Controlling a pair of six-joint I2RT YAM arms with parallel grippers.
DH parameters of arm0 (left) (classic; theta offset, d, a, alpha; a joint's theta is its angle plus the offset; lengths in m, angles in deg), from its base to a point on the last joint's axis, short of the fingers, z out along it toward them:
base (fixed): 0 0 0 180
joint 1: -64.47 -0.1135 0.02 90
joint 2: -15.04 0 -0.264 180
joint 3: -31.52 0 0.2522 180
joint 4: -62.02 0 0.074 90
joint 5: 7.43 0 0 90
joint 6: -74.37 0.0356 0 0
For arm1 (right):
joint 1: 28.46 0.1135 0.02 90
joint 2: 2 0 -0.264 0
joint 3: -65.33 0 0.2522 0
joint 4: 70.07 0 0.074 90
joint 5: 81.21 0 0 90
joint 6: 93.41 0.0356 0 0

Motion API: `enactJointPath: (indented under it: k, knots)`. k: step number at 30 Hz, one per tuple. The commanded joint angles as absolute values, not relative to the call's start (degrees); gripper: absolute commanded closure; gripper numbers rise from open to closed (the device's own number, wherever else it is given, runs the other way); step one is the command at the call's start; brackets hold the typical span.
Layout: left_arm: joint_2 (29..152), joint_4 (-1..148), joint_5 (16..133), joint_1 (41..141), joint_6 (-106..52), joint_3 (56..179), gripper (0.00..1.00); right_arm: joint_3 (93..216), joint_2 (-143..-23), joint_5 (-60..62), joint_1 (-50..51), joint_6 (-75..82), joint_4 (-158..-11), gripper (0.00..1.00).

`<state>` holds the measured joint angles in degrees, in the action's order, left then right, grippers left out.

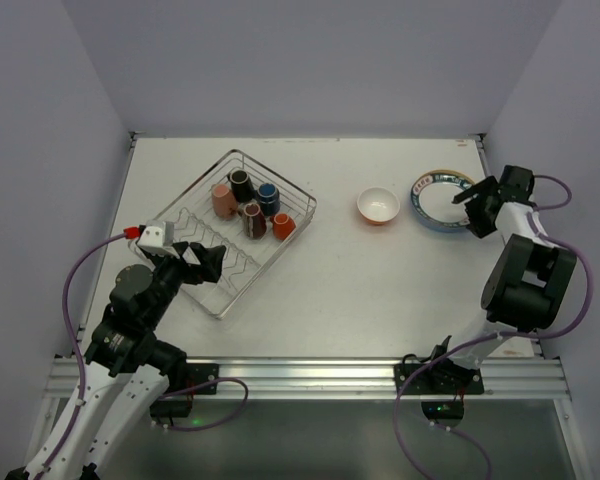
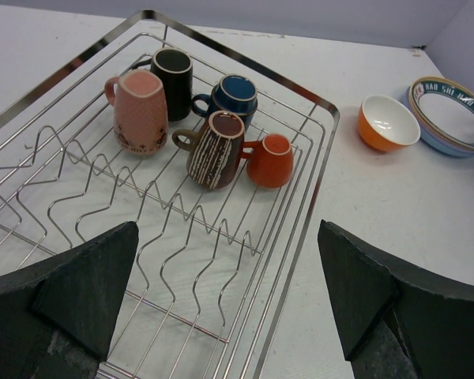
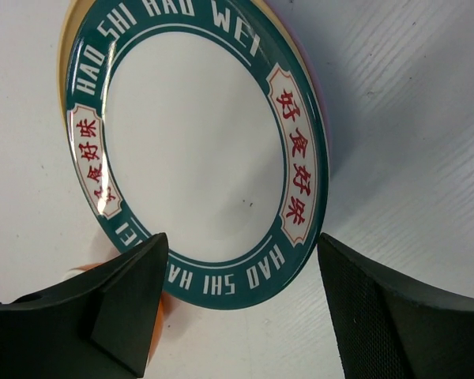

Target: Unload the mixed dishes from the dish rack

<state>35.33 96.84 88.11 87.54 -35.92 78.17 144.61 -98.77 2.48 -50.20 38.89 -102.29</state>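
The silver wire dish rack (image 1: 268, 262) lies left of centre. Its far end holds the pink (image 1: 222, 200), black (image 1: 241, 183), blue-lined (image 1: 268, 194), brown (image 1: 254, 220) and orange (image 1: 283, 225) mugs, and its plate dividers are bare. My left gripper (image 1: 208, 262) is open and empty over the rack's near end; its wrist view shows the rack (image 2: 245, 63) and mugs ahead. The orange bowl (image 1: 378, 206) and the plate stack (image 1: 440, 200) sit on the table to the right. My right gripper (image 1: 472, 208) is open and empty just above the pattern-rimmed plate (image 3: 197, 134), which tops the stack.
Yellow (image 3: 63, 71) and lavender (image 3: 322, 110) rims show beneath the top plate. The bowl (image 2: 388, 122) sits between the rack and the plates (image 2: 454, 114). Grey walls close in the table at the back and both sides.
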Motion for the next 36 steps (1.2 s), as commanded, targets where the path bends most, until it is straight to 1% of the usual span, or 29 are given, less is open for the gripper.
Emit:
enactJointPath:
  k: [1, 6, 13, 16, 17, 18, 23, 24, 27, 29, 31, 32, 33, 35, 36]
  knots:
    - [35.43, 95.55, 88.29, 87.94, -34.52, 77.54, 0.0, 148.96, -99.99, 4.31, -49.91, 36.84, -103.6, 0.22]
    - [35.78, 95.47, 88.2, 87.85, -34.52, 77.54, 0.0, 149.23, -100.96, 5.27, -49.91, 36.05, -103.44, 0.2]
    - [35.96, 95.73, 88.37, 87.94, -34.52, 77.54, 0.0, 152.82, -102.89, 5.09, -49.73, 35.7, -105.28, 0.2]
    - [36.04, 95.9, 89.16, 87.94, -34.96, 77.63, 0.0, 153.1, -102.28, 8.16, -49.64, 35.61, -107.39, 0.14]
    - [36.39, 95.99, 89.69, 87.94, -35.14, 77.63, 0.0, 153.01, -101.85, 8.78, -49.56, 35.61, -108.09, 0.06]
    - [36.66, 96.08, 90.3, 87.85, -35.49, 77.89, 0.0, 152.74, -101.15, 10.7, -49.47, 35.87, -109.31, 0.01]
    - [39.9, 97.48, 94.61, 87.94, -37.59, 79.21, 0.0, 153.0, -96.05, 17.56, -49.2, 37.89, -113.09, 0.01]
    - [40.43, 97.83, 95.22, 87.85, -38.21, 79.56, 0.0, 153.18, -95.26, 17.4, -49.12, 37.9, -113.97, 0.01]
    - [41.93, 99.15, 98.91, 87.94, -41.89, 81.75, 0.0, 151.34, -89.99, 15.56, -48.15, 37.98, -112.32, 0.01]
    - [41.76, 101.6, 102.87, 87.85, -47.78, 86.93, 0.0, 148.27, -84.9, 15.3, -46.4, 37.72, -110.74, 0.01]
    - [39.93, 101.27, 101.13, 87.85, -45.53, 89.14, 0.0, 144.4, -81.29, 13.98, -43.24, 36.58, -107.58, 0.01]
    - [38.96, 99.79, 99.81, 87.85, -44.12, 88.53, 0.0, 143.17, -77.62, 13.19, -41.49, 35.45, -104.96, 0.01]
    - [37.55, 95.94, 94.75, 87.85, -39.66, 87.22, 0.0, 139.94, -74.02, 9.36, -37.47, 32.65, -102.67, 0.01]
    - [38.24, 93.28, 89.36, 87.85, -36.64, 86.95, 0.0, 137.55, -71.8, 2.58, -33.4, 30.88, -98.18, 0.01]
    - [39.46, 93.62, 87.43, 87.85, -35.94, 87.82, 0.0, 136.58, -71.17, -2.15, -29.73, 30.34, -97.55, 0.01]
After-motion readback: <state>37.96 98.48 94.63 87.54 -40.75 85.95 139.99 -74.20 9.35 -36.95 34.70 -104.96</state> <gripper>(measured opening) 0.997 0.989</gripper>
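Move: The green-rimmed plate already lies on the plate stack; its middle is roughly 6 cm ahead of the right hand, 4 cm to its left and 4 cm below. The bowl stands about 18 cm to the left of that plate, nearly level with it in reach, and the orange mug in the rack is some 47 cm to the hand's left, about level. From the left hand the plate lies about 60 cm right, 23 cm ahead and 19 cm lower. Working by the plate's near right rim, the right hand first eases about 1.5 cm forward and slightly right while its part-open fingers spread fully wide, then draws back, climbs some 12 cm and swings quickly left above the stack, its fingers tipping up out of their steep downward point. The empty left hand, open throughout, turns a little left and dips slightly before it too lifts, ending about 5 cm higher. ##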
